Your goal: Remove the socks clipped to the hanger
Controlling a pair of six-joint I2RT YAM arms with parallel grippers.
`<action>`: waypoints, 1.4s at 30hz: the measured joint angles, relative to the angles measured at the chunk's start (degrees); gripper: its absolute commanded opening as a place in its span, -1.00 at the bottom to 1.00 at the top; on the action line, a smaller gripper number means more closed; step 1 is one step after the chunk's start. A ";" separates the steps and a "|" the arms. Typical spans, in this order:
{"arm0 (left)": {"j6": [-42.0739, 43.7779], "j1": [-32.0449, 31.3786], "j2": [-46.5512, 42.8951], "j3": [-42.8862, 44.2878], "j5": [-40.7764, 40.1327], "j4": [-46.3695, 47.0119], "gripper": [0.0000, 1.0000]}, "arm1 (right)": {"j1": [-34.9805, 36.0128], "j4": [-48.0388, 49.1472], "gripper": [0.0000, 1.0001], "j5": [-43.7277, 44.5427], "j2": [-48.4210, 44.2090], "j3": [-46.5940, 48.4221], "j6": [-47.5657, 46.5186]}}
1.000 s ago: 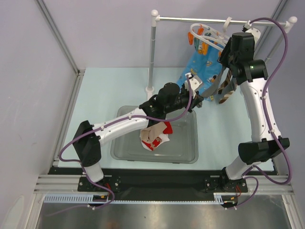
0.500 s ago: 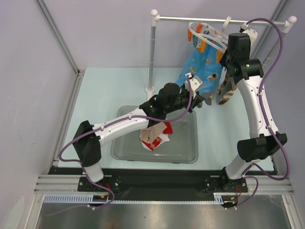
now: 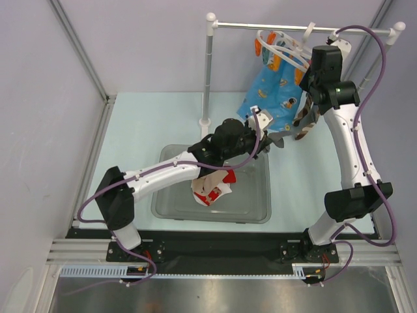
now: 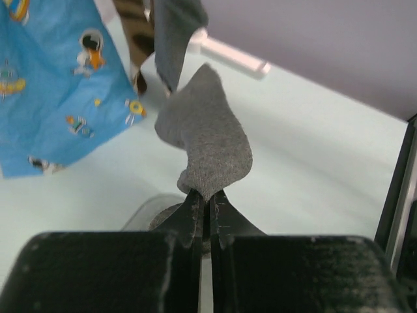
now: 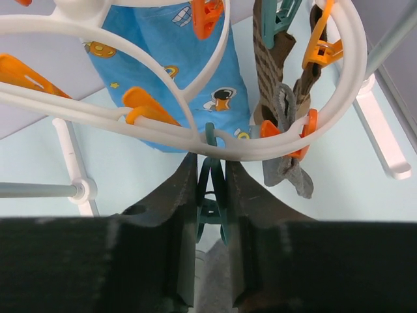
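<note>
The white ring hanger [image 3: 281,47] hangs from the rail with orange pegs. Clipped to it are a blue cartoon cloth [image 3: 270,98], a brown-and-cream striped sock [image 5: 273,65] and a grey sock scrap on an orange peg [image 5: 287,169]. My right gripper [image 5: 212,163] is shut on a green peg [image 5: 212,192] just under the hanger ring [image 5: 130,120]. Grey fabric shows below that peg. My left gripper [image 4: 210,195] is shut on the lower end of a grey sock [image 4: 208,143], which rises toward the hanger. From above, the left gripper [image 3: 266,139] sits below the blue cloth.
A grey bin [image 3: 254,208] on the table holds a white-and-red sock [image 3: 212,189], partly under my left arm. The white-and-metal rail stand [image 3: 208,72] has its post left of the hanger and its feet on the pale table.
My right gripper has narrowed onto the green peg. The hanger and blue cloth have swung slightly left, and my left gripper has drawn the grey sock a little left.
</note>
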 measured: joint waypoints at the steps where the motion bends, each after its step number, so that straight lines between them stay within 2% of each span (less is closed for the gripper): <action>1: 0.00 0.00 -0.81 -1.18 -0.48 -0.66 -1.00 | 0.00 0.04 -0.19 -0.35 -0.17 -0.13 0.00; 3: 0.02 -0.02 -3.41 -4.15 -1.44 -2.82 -1.00 | 0.02 0.37 0.05 -1.36 -0.72 -0.61 -0.22; 4: 0.04 -0.02 -5.07 -5.66 -2.10 -4.48 -1.00 | 0.07 0.70 0.24 -2.12 -1.25 -1.20 -0.48; 9: -0.63 0.17 -14.29 -11.67 -7.04 -13.68 -1.00 | 0.17 1.07 0.66 -4.79 -5.49 -5.75 -1.14; 13: -3.69 1.44 -20.15 -14.03 -8.83 -20.50 -1.00 | 0.17 2.14 0.99 -7.61 -11.85 -13.03 -0.83; 18: -8.96 7.26 -24.52 -18.08 -9.11 -27.41 -0.99 | 0.13 4.55 0.99 -11.65 -22.03 -24.50 -0.31; 20: -10.64 10.21 -24.68 -19.50 -8.31 -29.57 -0.75 | -0.13 4.81 0.99 -13.16 -25.99 -28.92 -0.13; 23: -11.98 13.00 -25.09 -22.05 -6.93 -32.04 -0.25 | -2.21 7.34 0.98 -16.26 -30.62 -35.45 0.07; 26: -12.24 12.96 -26.88 -23.10 -4.90 -34.91 0.07 | -8.44 12.00 0.96 -21.24 -33.44 -43.12 0.74; 30: -12.07 12.85 -31.67 -23.04 -2.71 -35.91 0.34 | -14.34 17.81 0.96 -23.41 -33.53 -52.74 1.55; 35: -12.00 12.85 -37.62 -23.04 -0.28 -35.52 0.42 | -14.91 23.02 0.99 -25.38 -30.36 -57.16 1.29; 42: -9.68 12.85 -44.30 -26.84 4.31 -31.32 0.47 | -15.69 36.26 0.99 -25.79 -25.55 -59.74 -1.92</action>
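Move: My left hand already holds the freed grey sock; the sock pile in the bin lies about 19 cm to its left, 7 cm back and 24 cm down. From that hand, the rack post's foot is some 20 cm left, 15 cm ahead and 27 cm down. My right hand still pinches the emptied green clip; the remaining grey sock hangs about 6 cm ahead, 6 cm right and 9 cm below, the blue cloth roughly 12 cm ahead, 8 cm left and 8 cm below. I swing the grey sock left about 20 cm with my left hand, sinking 10 cm over the pile while turning counter-clockwise and tipping down some 25 degrees, then open, let the sock go and back up and away. My right hand spreads off the green clip, draws back about 12 cm, drops about 15 cm, then comes forward again, wide open, below the hanger towards the remaining grey sock. ##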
